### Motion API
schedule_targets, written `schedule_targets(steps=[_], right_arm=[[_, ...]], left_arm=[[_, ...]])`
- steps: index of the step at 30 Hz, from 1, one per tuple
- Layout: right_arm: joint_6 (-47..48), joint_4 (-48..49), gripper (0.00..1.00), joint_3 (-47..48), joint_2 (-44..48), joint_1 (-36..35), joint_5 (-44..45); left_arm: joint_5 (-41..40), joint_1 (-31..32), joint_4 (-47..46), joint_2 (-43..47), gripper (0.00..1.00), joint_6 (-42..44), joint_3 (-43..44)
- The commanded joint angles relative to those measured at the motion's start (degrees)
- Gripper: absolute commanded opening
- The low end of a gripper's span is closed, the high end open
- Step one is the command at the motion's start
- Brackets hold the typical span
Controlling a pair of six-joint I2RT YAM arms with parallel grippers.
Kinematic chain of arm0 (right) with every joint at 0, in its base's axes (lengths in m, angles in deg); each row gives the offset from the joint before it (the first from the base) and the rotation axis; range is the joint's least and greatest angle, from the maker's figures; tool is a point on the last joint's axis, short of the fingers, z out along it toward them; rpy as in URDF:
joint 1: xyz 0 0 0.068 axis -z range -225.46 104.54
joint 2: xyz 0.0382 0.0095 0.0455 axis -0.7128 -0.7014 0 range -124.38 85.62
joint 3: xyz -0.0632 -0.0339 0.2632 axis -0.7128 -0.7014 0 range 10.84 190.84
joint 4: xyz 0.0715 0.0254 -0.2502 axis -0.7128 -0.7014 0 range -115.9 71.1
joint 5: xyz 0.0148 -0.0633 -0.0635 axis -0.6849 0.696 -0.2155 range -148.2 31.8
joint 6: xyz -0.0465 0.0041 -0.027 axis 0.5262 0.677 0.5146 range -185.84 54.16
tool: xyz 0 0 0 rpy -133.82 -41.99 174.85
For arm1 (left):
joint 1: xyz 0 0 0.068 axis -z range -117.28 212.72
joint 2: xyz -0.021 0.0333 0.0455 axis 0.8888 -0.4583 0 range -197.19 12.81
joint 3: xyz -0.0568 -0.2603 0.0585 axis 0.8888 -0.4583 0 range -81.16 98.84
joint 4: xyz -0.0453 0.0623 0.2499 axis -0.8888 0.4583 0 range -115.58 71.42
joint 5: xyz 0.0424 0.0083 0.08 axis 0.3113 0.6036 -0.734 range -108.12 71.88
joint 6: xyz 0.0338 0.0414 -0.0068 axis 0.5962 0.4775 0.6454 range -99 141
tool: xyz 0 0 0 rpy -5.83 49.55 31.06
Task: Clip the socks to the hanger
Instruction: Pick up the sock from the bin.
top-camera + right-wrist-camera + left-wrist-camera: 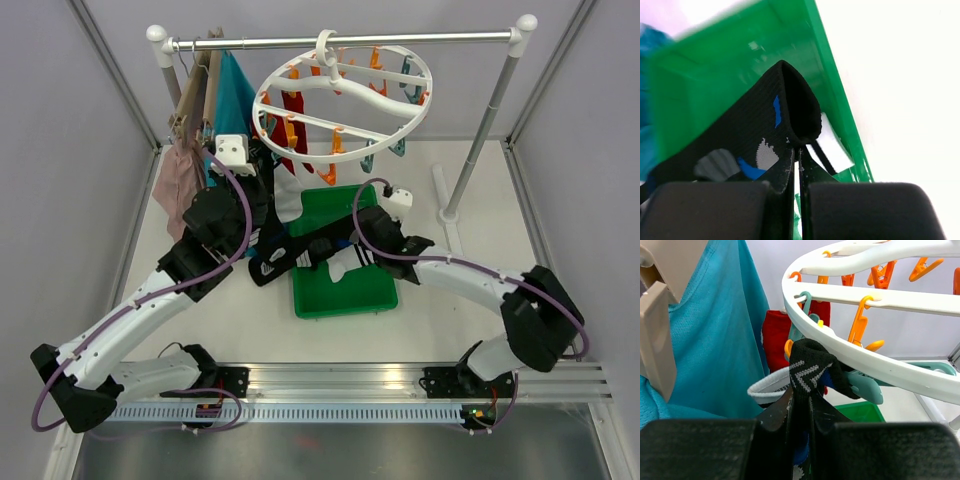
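Observation:
The hanger (424, 95), a white ring with orange and teal clips, hangs from the rail. At its left rim my left gripper (258, 158) is raised. In the left wrist view that gripper (801, 395) is shut on a black sock (810, 365), whose top sits at a teal clip (862, 385) under the ring (865, 357). A red sock (775, 335) hangs behind it. My right gripper (370, 231) is low over the green tray (340, 300). It (800, 152) is shut on the cuff of a black sock (750, 130) with blue and white marks.
A teal cloth (235, 95) and a pink garment (178, 175) hang on slim hangers left of the ring, close to my left arm. The rack's right post (480, 130) stands at the back right. A white sock with black stripes (832, 147) lies in the tray.

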Motion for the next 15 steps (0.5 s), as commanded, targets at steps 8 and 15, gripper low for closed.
schedule_targets(steps=[8, 15], right_arm=[[20.8, 0.5, 0.00, 2.8, 22.4, -4.9, 6.1], [28.9, -0.4, 0.00, 4.3, 32.5, -5.8, -0.4]], left_arm=[[2.2, -0.3, -2.6, 1.4, 0.19, -1.3, -0.1], [5.3, -0.3, -2.1, 1.2, 0.22, -2.4, 0.1]])
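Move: The right hand already has the black sock's cuff pinched over the right side of the bin. From it, the hanger's near edge with its clips is about 30 cm up, 7 cm left and 2 cm back. The bin's middle lies roughly 5 cm back, 5 cm left and 9 cm below, the white striped sock about 8 cm back, 4 cm left. From the left hand, that near edge is some 12 cm right, 2 cm back, slightly higher. Keeping the cuff pinched in its shut fingers, the right hand lifts fast, almost 20 cm straight up from the bin towards the height of the hanger, while drawing back some 5 cm and, late on, drifting a little to the right. Its fingers tip up by about 25 degrees and swing slightly counter-clockwise, while the left hand stays almost in place at the hanger's left rim with black cloth still between its fingertips. ##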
